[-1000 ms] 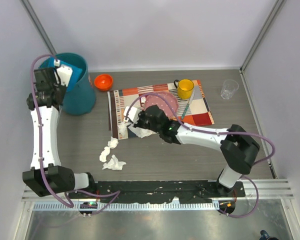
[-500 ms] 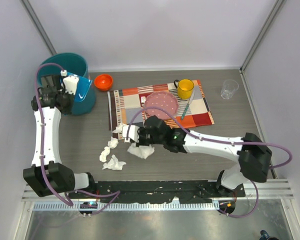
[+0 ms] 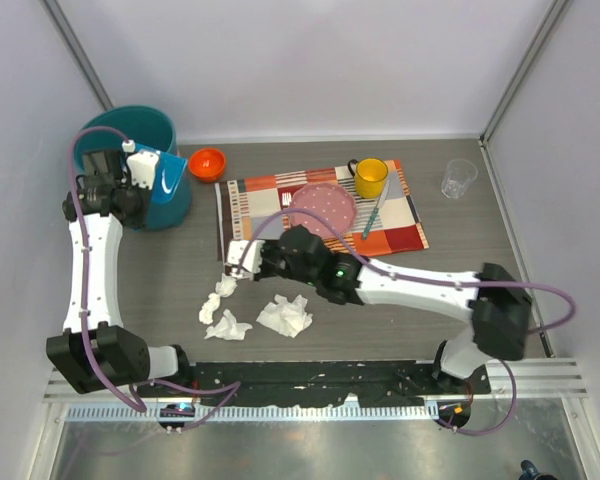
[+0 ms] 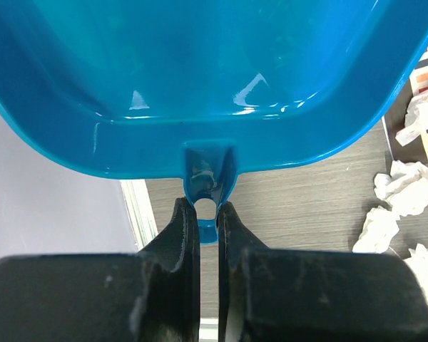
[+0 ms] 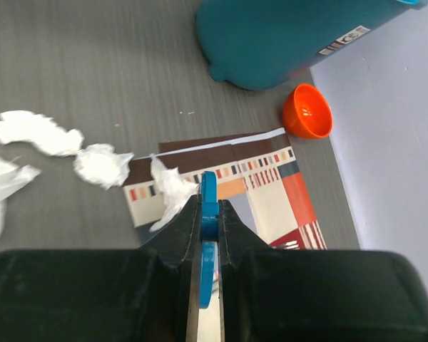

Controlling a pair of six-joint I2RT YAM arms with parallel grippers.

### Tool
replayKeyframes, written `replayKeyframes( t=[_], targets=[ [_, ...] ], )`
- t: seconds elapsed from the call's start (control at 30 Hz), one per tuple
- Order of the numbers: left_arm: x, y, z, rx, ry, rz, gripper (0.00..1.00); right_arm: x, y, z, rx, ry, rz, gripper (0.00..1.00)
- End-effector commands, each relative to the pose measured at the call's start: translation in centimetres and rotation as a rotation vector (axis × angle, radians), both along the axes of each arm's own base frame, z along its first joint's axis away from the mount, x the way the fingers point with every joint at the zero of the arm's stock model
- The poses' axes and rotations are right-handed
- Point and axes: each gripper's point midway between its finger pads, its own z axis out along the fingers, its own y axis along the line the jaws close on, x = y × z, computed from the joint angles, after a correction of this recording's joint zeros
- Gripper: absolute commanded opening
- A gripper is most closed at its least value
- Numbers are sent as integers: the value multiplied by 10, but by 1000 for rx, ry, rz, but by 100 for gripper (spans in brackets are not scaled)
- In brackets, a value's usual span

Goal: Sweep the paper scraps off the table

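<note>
Several white paper scraps lie on the grey table (image 3: 170,270): one wad (image 3: 285,316) near the front, two more (image 3: 227,326) (image 3: 218,296) to its left, and one (image 3: 240,262) at the placemat's near-left corner. They also show in the left wrist view (image 4: 406,189) and the right wrist view (image 5: 100,164). My right gripper (image 3: 252,254) (image 5: 208,208) hovers over that corner, shut on a thin blue tool handle (image 5: 209,189). My left gripper (image 3: 138,182) (image 4: 208,208) is shut on the handle of the blue dustpan (image 3: 168,178) (image 4: 200,78), held up beside the bin.
A teal bin (image 3: 130,118) (image 5: 285,35) stands at the back left, with an orange bowl (image 3: 207,162) (image 5: 308,112) next to it. The patchwork placemat (image 3: 400,225) carries a pink plate (image 3: 323,207) and a yellow mug (image 3: 370,178). A clear glass (image 3: 459,178) stands at the back right.
My right gripper dragged a paper wad off the placemat toward the front edge, left it there, then moved back to the mat's corner. The left arm shifted the dustpan slightly at the bin.
</note>
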Motion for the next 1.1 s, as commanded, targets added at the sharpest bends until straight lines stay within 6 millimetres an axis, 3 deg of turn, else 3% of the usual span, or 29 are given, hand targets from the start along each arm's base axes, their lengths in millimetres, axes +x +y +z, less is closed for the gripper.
replayKeyframes(
  t=[0.0,0.03,0.07,0.17,0.27,0.4,0.47,0.5,0.53,0.6,0.63,0.67,0.7,0.77,0.8,0.87,0.97,1.0,1.07],
  targets=[
    [-3,0,-3,-1,7,12,0,46,42,5,9,-152,-22,1],
    [-3,2,-4,9,12,16,0,55,55,-11,-3,-174,-19,1],
    [-4,5,-6,18,18,22,0,62,63,-4,14,-200,-21,1],
    [-2,4,-5,20,17,17,0,72,85,-18,-33,-217,19,1],
    [-2,5,-4,23,12,16,0,55,95,-29,-70,-174,130,1],
    [-2,10,-6,48,24,29,0,22,77,-46,-126,-115,257,1],
    [0,10,-6,47,21,28,0,1,58,-76,-210,-49,297,1],
    [0,10,-5,44,19,26,0,-8,49,-70,-215,-51,301,1],
    [1,9,-7,37,21,24,0,-18,33,-93,-277,-16,306,1],
    [1,7,-9,27,31,24,0,-31,19,-85,-283,-38,288,1],
    [2,6,-10,17,36,35,0,-39,7,-95,-304,-25,284,1],
    [1,3,-14,16,62,27,0,-44,3,-93,-298,-21,279,1],
    [0,-2,-16,13,77,14,0,-46,-4,-77,-263,-23,253,1],
    [-3,-21,-21,19,106,-51,0,-53,-16,-78,-257,-7,233,1],
    [-4,-28,-23,27,114,-79,0,-52,-18,-59,-191,-9,201,1],
    [-10,-43,-26,47,139,-136,0,-44,-24,-48,-150,-24,134,1],
    [-13,-60,-24,-13,143,-187,0,-39,-18,-16,-43,-84,118,1],
    [-14,-61,-23,-21,147,-184,0,-36,-10,4,21,-124,121,1],
    [-15,-60,-24,-22,152,-168,0,-31,11,6,34,-159,151,1]
  ],
)
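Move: The scrap on the placemat's near left corner lies about 7 cm to the left of the brush hand and 5 cm ahead, some 20 cm below. At that same table level, one small scrap is 11 cm left and 1 cm ahead, another 15 cm left and 4 cm back, and a larger one 3 cm right and 6 cm back. From the dustpan hand the first small scrap is about 20 cm right, 8 cm back and 20 cm down. The right hand, still gripping the brush, swings forward, left and about 10 cm down to reach over the placemat-corner scrap, then draws the brush low, roughly 12 cm back and 10 cm right, to sweep that scrap off the mat, the wrist tilting some 20 degrees, before lifting about 5 cm clear. Late on, the left hand keeps its grip on the dustpan and carries it some 6 cm right and 3 cm down, away from the bin towards the scraps, turning a little clockwise. ##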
